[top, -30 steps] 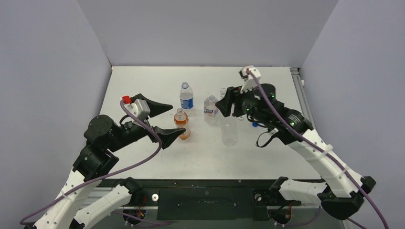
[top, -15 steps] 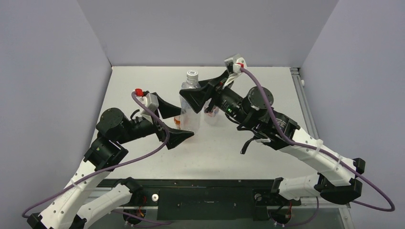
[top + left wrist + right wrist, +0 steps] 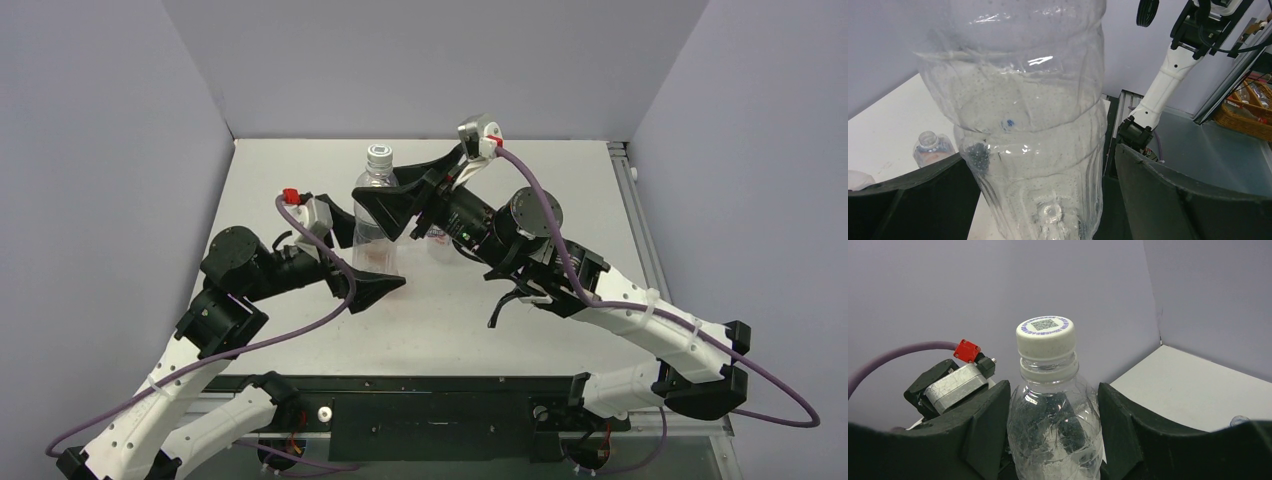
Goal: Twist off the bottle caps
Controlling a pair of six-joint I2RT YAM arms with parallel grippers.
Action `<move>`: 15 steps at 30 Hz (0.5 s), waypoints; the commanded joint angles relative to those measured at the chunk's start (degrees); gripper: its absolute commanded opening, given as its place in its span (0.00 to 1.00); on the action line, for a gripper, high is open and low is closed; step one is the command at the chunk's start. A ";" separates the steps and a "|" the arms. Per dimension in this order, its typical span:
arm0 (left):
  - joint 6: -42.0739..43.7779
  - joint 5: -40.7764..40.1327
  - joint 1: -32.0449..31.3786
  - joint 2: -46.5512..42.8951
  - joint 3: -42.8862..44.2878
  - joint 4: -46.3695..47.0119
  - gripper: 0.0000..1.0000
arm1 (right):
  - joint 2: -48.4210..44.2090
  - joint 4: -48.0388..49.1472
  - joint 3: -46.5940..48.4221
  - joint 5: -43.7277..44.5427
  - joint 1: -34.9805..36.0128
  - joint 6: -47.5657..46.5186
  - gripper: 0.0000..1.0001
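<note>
A plain clear bottle [image 3: 372, 215] hangs upright above the table, its white cap [image 3: 378, 154] screwed on. My right gripper [image 3: 398, 195] is shut on the bottle's upper body just under the neck; in the right wrist view the cap [image 3: 1045, 335] stands above the black fingers [image 3: 983, 430]. My left gripper [image 3: 365, 252] is open around the bottle's lower part [image 3: 1033, 125]. Its left finger [image 3: 913, 200] lies against the plastic, while the right finger [image 3: 1188, 200] stands a little apart from it.
A short labelled bottle [image 3: 440, 237] stands on the table behind the right arm, partly hidden. The left wrist view shows a small bottle [image 3: 930, 148] on the white tabletop [image 3: 883, 135]. Grey walls close the table's left, back and right sides.
The right arm lifted the clear bottle off the table and carried it left, between the left gripper's fingers. The left arm moved in toward it, and its jaws have narrowed slightly.
</note>
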 commanded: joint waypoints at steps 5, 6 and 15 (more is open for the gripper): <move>0.86 -7.10 0.37 -0.43 1.09 5.70 0.76 | -1.55 5.99 -1.52 0.68 1.90 -1.18 0.16; 0.72 -7.86 0.62 -0.44 1.18 6.58 0.71 | -1.60 5.92 -1.89 1.02 2.23 -1.46 0.16; 2.68 -8.50 1.02 -1.13 1.55 6.62 0.21 | -1.54 3.05 -1.78 4.11 3.04 -2.08 0.41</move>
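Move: The clear bottle stands in the right hand's grip and between the left hand's open fingers, its middle about 1 cm ahead, 1 cm right and 5 cm above the left hand. From the right hand, that middle is some 5 cm straight below. On the table, about 30 cm below the left hand, the orange bottle stands 17 cm ahead and 3 cm left; the white-label bottle 26 cm ahead and 9 cm right. Left hand eases about 1.5 cm forward, closing its fingers onto the clear bottle; right hand keeps its hold. ##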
